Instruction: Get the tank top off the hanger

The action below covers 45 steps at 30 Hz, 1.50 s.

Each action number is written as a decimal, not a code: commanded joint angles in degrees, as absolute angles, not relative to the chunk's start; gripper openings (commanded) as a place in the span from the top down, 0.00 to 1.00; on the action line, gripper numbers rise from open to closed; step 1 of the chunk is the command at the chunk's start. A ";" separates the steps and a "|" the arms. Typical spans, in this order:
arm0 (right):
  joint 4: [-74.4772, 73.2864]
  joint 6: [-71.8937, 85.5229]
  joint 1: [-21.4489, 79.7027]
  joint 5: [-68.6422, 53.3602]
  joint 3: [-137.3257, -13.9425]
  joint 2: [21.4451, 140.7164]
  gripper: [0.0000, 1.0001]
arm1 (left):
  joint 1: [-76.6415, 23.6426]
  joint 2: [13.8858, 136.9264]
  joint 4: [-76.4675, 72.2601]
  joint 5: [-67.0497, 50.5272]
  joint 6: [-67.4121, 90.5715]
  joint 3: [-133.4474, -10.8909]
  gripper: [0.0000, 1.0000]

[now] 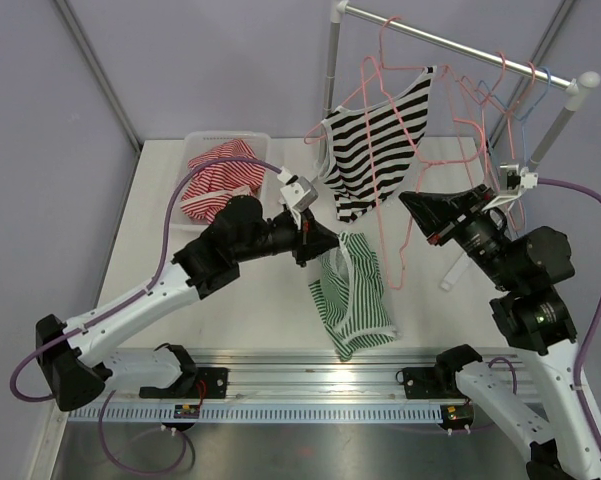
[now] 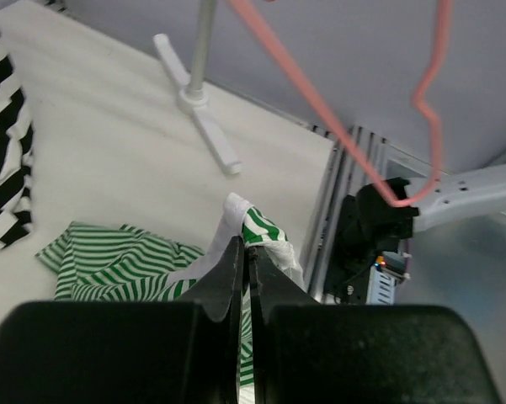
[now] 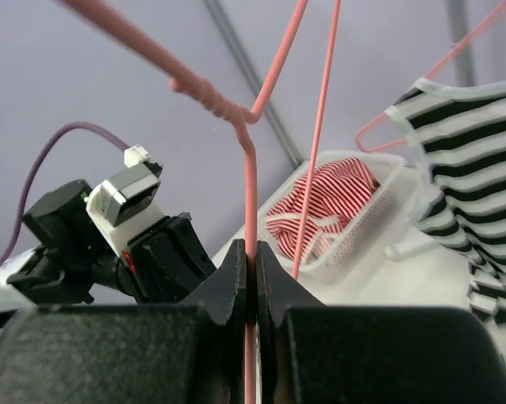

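Note:
The green-and-white striped tank top [image 1: 355, 295] hangs from my left gripper [image 1: 332, 240], and its lower part lies crumpled on the table. In the left wrist view the jaws [image 2: 246, 246] are shut on a fold of that tank top [image 2: 109, 265]. My right gripper [image 1: 408, 203] is shut on the wire of a pink hanger [image 1: 401, 268], held in the air just right of the cloth. In the right wrist view the hanger [image 3: 249, 185] runs straight between the shut fingers [image 3: 251, 250]. The hanger wire [image 2: 337, 126] shows bare above the cloth.
A black-and-white striped top [image 1: 375, 150] hangs on another pink hanger from the metal rack [image 1: 460, 45] at the back, beside several empty hangers [image 1: 500, 100]. A white basket [image 1: 202, 143] at the back left holds red-striped clothing [image 1: 220, 180]. The rack's foot [image 2: 206, 118] stands on the table.

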<state>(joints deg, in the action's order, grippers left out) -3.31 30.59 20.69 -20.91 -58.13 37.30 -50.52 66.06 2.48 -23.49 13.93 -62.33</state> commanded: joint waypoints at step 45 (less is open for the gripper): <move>-52.66 21.44 0.44 -4.31 -123.95 93.35 1.00 | -56.43 49.04 41.22 16.17 14.06 -69.52 0.01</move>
<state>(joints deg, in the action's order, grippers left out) -55.46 20.47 0.49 -3.09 -127.24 95.02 -56.21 49.12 42.44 15.75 14.72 -69.97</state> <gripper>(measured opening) 0.059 0.987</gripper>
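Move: The left hand still holds the green-striped tank top over its landing spot on the table, about 31 cm below, 5 cm ahead and 4 cm right. The basket lies roughly 38 cm ahead and 30 cm left. The right hand holds the bare pink hanger; its rail spot is some 30 cm ahead, 20 cm right and 8 cm above. From this hand, the black-striped top hangs 30 cm ahead, 1 cm left and 17 cm lower; the parked hangers are about 25 cm ahead, 27 cm right, 3 cm lower. Down about 7 cm and a little forward goes the left hand, opening wide to let go of the green tank top over the table, then up and 15 cm left, turning counter-clockwise. Meanwhile the right hand keeps its pinch on the hanger, swings right, then reaches some 23 cm forward and farther right to the rail, turning clockwise and tipping down, dipping slightly at the end. ##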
